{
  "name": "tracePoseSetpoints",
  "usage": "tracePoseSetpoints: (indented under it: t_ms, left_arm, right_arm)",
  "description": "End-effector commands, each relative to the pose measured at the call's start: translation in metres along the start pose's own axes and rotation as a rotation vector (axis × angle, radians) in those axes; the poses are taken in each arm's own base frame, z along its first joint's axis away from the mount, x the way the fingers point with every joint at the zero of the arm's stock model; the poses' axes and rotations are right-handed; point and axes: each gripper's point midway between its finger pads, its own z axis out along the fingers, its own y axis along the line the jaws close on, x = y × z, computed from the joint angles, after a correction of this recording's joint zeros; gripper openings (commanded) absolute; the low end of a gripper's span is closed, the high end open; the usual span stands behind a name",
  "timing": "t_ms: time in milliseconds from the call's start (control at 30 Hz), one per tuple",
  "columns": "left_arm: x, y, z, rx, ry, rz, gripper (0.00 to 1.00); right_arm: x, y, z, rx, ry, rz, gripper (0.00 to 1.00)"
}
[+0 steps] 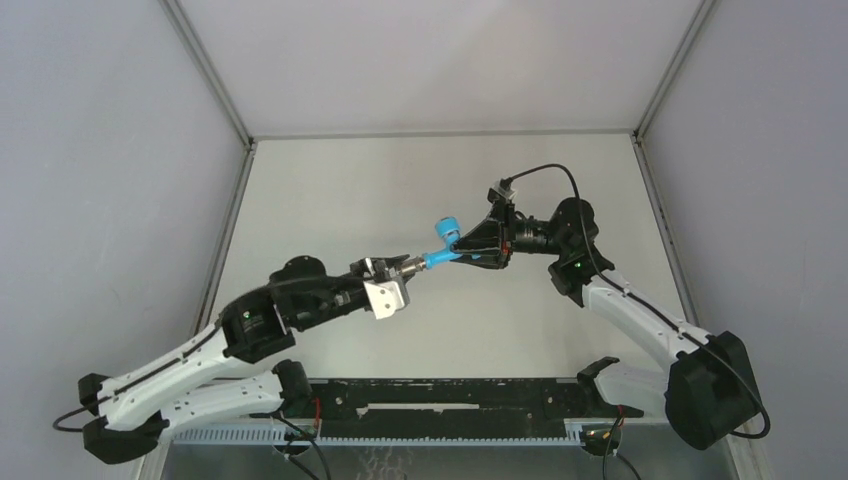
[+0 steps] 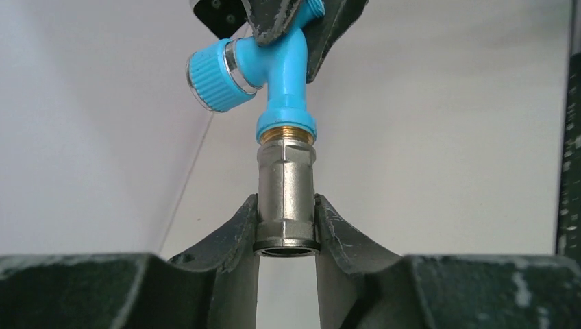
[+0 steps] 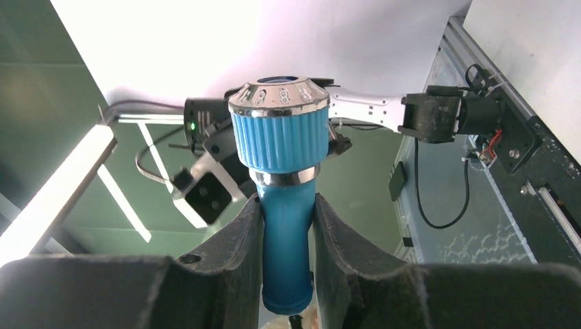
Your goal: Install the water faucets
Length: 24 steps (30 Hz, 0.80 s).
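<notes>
A bright-blue bent water faucet [image 1: 441, 248] hangs in mid-air over the middle of the table, its ribbed knob pointing to the far side. My right gripper [image 1: 468, 250] is shut on its blue body [image 3: 288, 240], with the knob [image 3: 278, 130] just past the fingertips. The faucet's brass threaded end [image 2: 286, 133] sits in the top of a grey metal fitting [image 2: 286, 199], and only a thin band of thread shows. My left gripper [image 1: 405, 270] is shut on that fitting, its pads pressing both sides near the fitting's open lower rim.
The white table [image 1: 330, 190] has metal rails along its left and right edges and grey walls around it. A black perforated bar [image 1: 450, 395] runs along the near edge between the arm bases. Cables trail from the right wrist [image 1: 545, 175].
</notes>
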Motion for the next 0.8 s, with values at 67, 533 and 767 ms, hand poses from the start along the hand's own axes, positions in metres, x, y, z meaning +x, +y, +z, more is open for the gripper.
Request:
tracePoseSetpoints:
  t_ms: [67, 533, 767]
  left_arm:
    - [0.047, 0.006, 0.01, -0.082, 0.274, 0.355, 0.0]
    - [0.049, -0.001, 0.012, -0.143, 0.246, 0.322, 0.0]
    - [0.022, 0.014, -0.007, -0.138, 0.095, -0.062, 0.0]
  right_arm:
    - [-0.028, 0.0, -0.005, -0.019, -0.127, 0.064, 0.07]
    - [-0.048, 0.008, -0.023, -0.026, -0.278, 0.064, 0.76]
    - [-0.053, 0.007, -0.06, 0.157, -0.412, -0.278, 0.75]
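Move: The left hand already grips the metal coupling, and the faucet screwed onto it has its middle about 4 cm ahead and 9 cm to the right of that hand, roughly level; the faucet's knob stands some 8 cm ahead and 10 cm to the right. The right hand already grips the faucet, whose middle is about 3 cm to its left; the knob is 4 cm ahead and 3 cm left, and the coupling 3 cm back and 11 cm left. Both hands keep their grips on the joined parts, sinking about 5 cm and easing forward together while the left rolls some 30 degrees about its fingers and the right turns slightly the other way, twisting faucet against coupling. Then the right fingers open wide, let go of the faucet and back off to the right, rising slightly; the left keeps holding the coupling, drifts slightly left and rolls partly back. ##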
